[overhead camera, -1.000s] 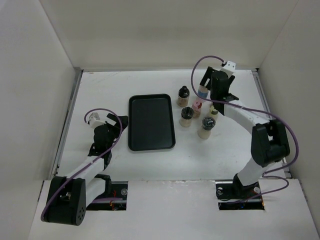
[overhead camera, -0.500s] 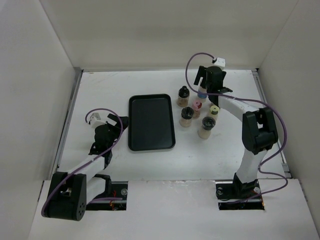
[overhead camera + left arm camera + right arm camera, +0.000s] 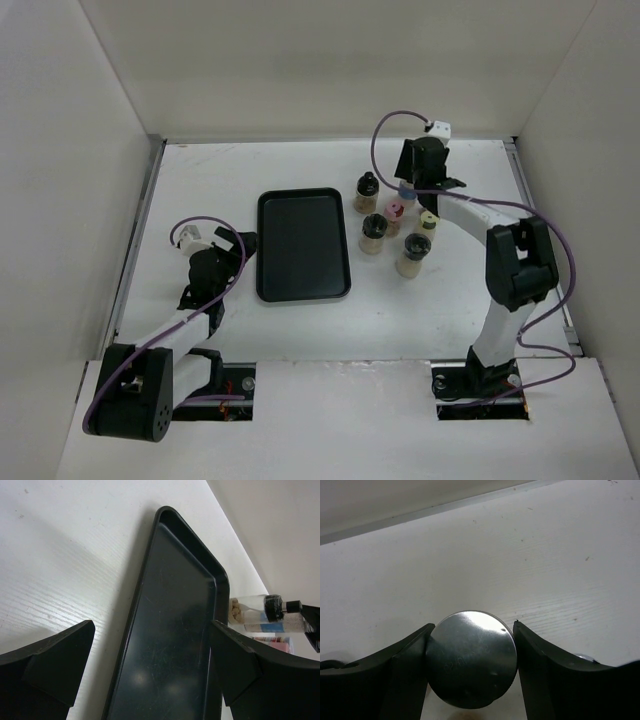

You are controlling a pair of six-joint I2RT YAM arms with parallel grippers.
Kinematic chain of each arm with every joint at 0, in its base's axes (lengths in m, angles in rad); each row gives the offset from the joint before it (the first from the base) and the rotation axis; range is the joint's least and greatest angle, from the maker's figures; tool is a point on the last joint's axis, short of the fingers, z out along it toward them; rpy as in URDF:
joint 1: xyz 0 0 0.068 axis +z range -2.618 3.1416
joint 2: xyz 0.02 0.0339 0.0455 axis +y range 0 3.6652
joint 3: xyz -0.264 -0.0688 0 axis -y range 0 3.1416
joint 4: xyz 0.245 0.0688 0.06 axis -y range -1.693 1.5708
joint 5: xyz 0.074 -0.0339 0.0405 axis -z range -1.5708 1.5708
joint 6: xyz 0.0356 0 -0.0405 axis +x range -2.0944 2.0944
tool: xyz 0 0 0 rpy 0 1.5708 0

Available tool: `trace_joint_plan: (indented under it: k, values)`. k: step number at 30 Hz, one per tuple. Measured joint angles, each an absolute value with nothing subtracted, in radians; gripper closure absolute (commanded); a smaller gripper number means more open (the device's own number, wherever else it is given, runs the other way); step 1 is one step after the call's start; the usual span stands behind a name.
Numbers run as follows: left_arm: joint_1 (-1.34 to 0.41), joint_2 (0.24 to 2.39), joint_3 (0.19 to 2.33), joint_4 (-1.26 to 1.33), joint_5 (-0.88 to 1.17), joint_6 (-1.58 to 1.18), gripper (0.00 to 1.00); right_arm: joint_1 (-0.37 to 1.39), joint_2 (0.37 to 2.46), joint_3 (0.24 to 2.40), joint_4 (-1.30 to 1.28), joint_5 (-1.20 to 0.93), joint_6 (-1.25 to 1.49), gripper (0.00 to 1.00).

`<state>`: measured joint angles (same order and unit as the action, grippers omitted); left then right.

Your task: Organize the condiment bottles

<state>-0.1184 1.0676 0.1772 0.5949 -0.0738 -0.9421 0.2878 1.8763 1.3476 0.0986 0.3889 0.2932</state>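
Note:
Several condiment bottles stand in a cluster right of the black tray [image 3: 302, 245]: a black-capped one [image 3: 366, 190], a pink-capped one [image 3: 394, 215], another dark-capped one [image 3: 372, 232], a yellow-green-capped one [image 3: 428, 222] and a larger one [image 3: 413, 253]. At the back of the cluster is the tall bottle with a blue band [image 3: 405, 189], and my right gripper [image 3: 414, 172] comes down over it. In the right wrist view its shiny round cap [image 3: 470, 657] fills the gap, both fingers pressed on its sides. My left gripper [image 3: 150, 665] hangs open over the tray's [image 3: 170, 645] near left edge, holding nothing.
White walls enclose the table on three sides. A metal strip [image 3: 445, 507] runs along the back wall just beyond the tall bottle. The left wrist view shows a black-capped bottle [image 3: 250, 611] past the tray's far rim.
The right arm swung left and lowered onto the tall blue-band bottle. Its fingers closed in against the cap. The left arm has barely moved.

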Motion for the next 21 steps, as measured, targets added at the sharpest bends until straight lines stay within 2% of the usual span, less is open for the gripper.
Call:
trace_joint_plan:
  k: [5, 11, 17, 21]
  values:
    - [-0.118, 1.066, 0.177, 0.595, -0.074, -0.943, 0.0, 0.293, 1.718, 1.283, 0.107, 0.426, 0.275, 0.52]
    - [-0.118, 1.057, 0.177, 0.595, -0.074, -0.943, 0.0, 0.347, 1.554, 1.313, 0.23, 0.461, 0.211, 0.53]
    - [-0.118, 1.039, 0.176, 0.595, -0.076, -0.943, 0.0, 0.498, 1.554, 1.358, 0.293, 0.429, 0.188, 0.52]
    - [-0.118, 1.036, 0.176, 0.595, -0.076, -0.943, 0.0, 0.598, 1.637, 1.39, 0.3, 0.384, 0.188, 0.52]
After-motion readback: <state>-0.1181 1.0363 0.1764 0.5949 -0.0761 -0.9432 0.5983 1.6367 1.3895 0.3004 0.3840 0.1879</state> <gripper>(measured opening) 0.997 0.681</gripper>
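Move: The right hand already grips the blue-labelled bottle. The tray's middle lies about 27 cm to this hand's left, 15 cm back and 10 cm below. The black-capped bottle stands some 11 cm left and 3 cm back, the pink bottle roughly 5 cm left and 11 cm back, both with their middles about 5 cm lower. From the idle left hand, the tray's middle is about 13 cm right, 3 cm ahead and slightly below. Still gripping the blue-labelled bottle, the right hand rises about 20 cm, then swings 15 cm left, level-wise traywards. ##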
